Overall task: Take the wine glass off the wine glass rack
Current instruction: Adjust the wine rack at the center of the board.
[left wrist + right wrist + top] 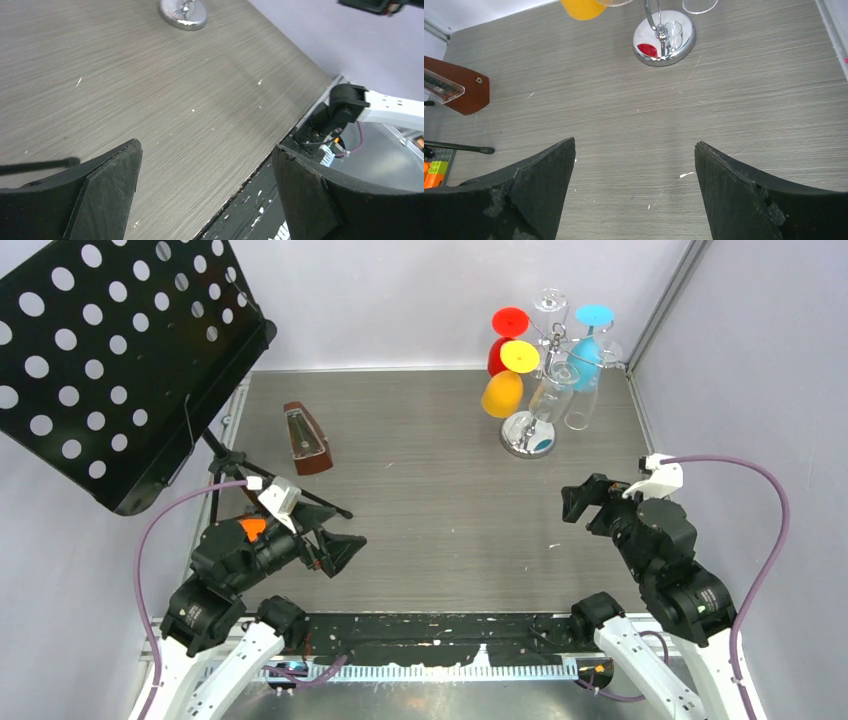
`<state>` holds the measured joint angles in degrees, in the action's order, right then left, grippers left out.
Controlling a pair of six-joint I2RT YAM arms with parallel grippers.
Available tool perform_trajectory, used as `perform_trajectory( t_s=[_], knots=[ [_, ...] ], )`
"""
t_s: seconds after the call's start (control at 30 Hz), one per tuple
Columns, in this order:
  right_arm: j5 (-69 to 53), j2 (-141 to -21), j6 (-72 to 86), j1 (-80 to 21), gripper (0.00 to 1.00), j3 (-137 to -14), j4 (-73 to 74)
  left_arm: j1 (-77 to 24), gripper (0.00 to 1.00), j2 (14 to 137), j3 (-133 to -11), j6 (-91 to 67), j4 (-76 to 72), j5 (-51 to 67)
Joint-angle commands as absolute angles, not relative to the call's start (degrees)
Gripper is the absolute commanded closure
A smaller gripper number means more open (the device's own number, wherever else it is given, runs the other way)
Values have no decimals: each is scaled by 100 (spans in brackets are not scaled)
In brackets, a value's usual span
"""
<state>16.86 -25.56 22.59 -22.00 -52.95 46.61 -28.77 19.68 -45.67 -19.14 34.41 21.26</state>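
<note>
The wine glass rack (548,365), a chrome wire stand on a round mirrored base (528,435), stands at the back right of the table. Several wine glasses hang upside down from its arms: a red one (505,335), an orange one with a yellow foot (508,380), a blue one (588,348) and clear ones (578,400). My right gripper (575,502) is open and empty, well short of the rack; its view shows the base (664,37) ahead of the gripper (634,143). My left gripper (345,550) is open and empty near the front left, also seen from its wrist (206,146).
A black perforated music stand (110,350) leans over the left side, its tripod legs (300,495) on the table beside my left arm. A brown metronome (306,438) stands left of centre. Walls close off the back and the right.
</note>
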Motion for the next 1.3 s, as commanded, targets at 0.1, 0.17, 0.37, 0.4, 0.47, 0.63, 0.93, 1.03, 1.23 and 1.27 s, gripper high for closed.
perform_trajectory(
  t_s=[0.1, 0.17, 0.37, 0.4, 0.47, 0.63, 0.93, 1.03, 1.23, 1.27],
  knots=[
    [2007, -2514, 1941, -2189, 5, -5869, 4650, -2890, 1, 2259, -4808, -1890, 4083, 1064],
    [2023, -2510, 1785, -2188, 5, -6028, 4634, -2889, 1, 2290, -4804, -1832, 4120, 1014],
    [1859, -2787, 1270, -2188, 5, -6686, 4652, -2884, 1, 2478, -4822, -1695, 4126, 897],
    [1803, -2822, 1202, -2188, 5, -6731, 4620, -2887, 1, 2497, -4817, -1669, 4102, 911],
    [1781, -2952, 1009, -2191, 5, -6851, 4494, -2884, 1, 2528, -4802, -1645, 4044, 933],
    [1868, -3634, 775, -2188, 4, -7380, 4345, -2885, 1, 2583, -4723, -1610, 4051, 803],
    [1828, -4888, 368, -2190, 5, -8371, 3674, -2884, 1, 2269, -4457, -1491, 3912, 1021],
    [1829, -5363, 272, -2189, 5, -8771, 3644, -2883, 1, 2201, -4384, -1465, 3886, 992],
    [1784, -6511, -82, -2181, 5, -9598, 3493, -2881, 1, 2178, -4349, -1421, 3946, 915],
    [1784, -6627, -133, -2180, 6, -9732, 3424, -2884, 1, 2161, -4339, -1407, 3942, 916]
  ],
)
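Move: From the right hand, the wine rack's pole stands nearly straight ahead, some 29 cm out and about 1 cm left, its middle roughly 8 cm lower. Around the pole, all about level with this hand, hang the yellow glass, 26 cm ahead and 8 cm left, the front clear glass, 24 cm ahead and 1 cm left, and the blue glass, 32 cm ahead and 7 cm right. From the left hand, the rack lies about 35 cm ahead and 38 cm right, its middle 9 cm lower. Lift the right gripper first, easing slightly back and right, then carry it up and forward towards the rack, about 18 cm higher and 11 cm farther out in all, tipping the fingers up and rolling its left side down some 15 degrees. Keep it wide open, short of the glasses. Meanwhile sink the open left gripper about 5 cm, drifting forward and left and turning it slightly counter-clockwise. ##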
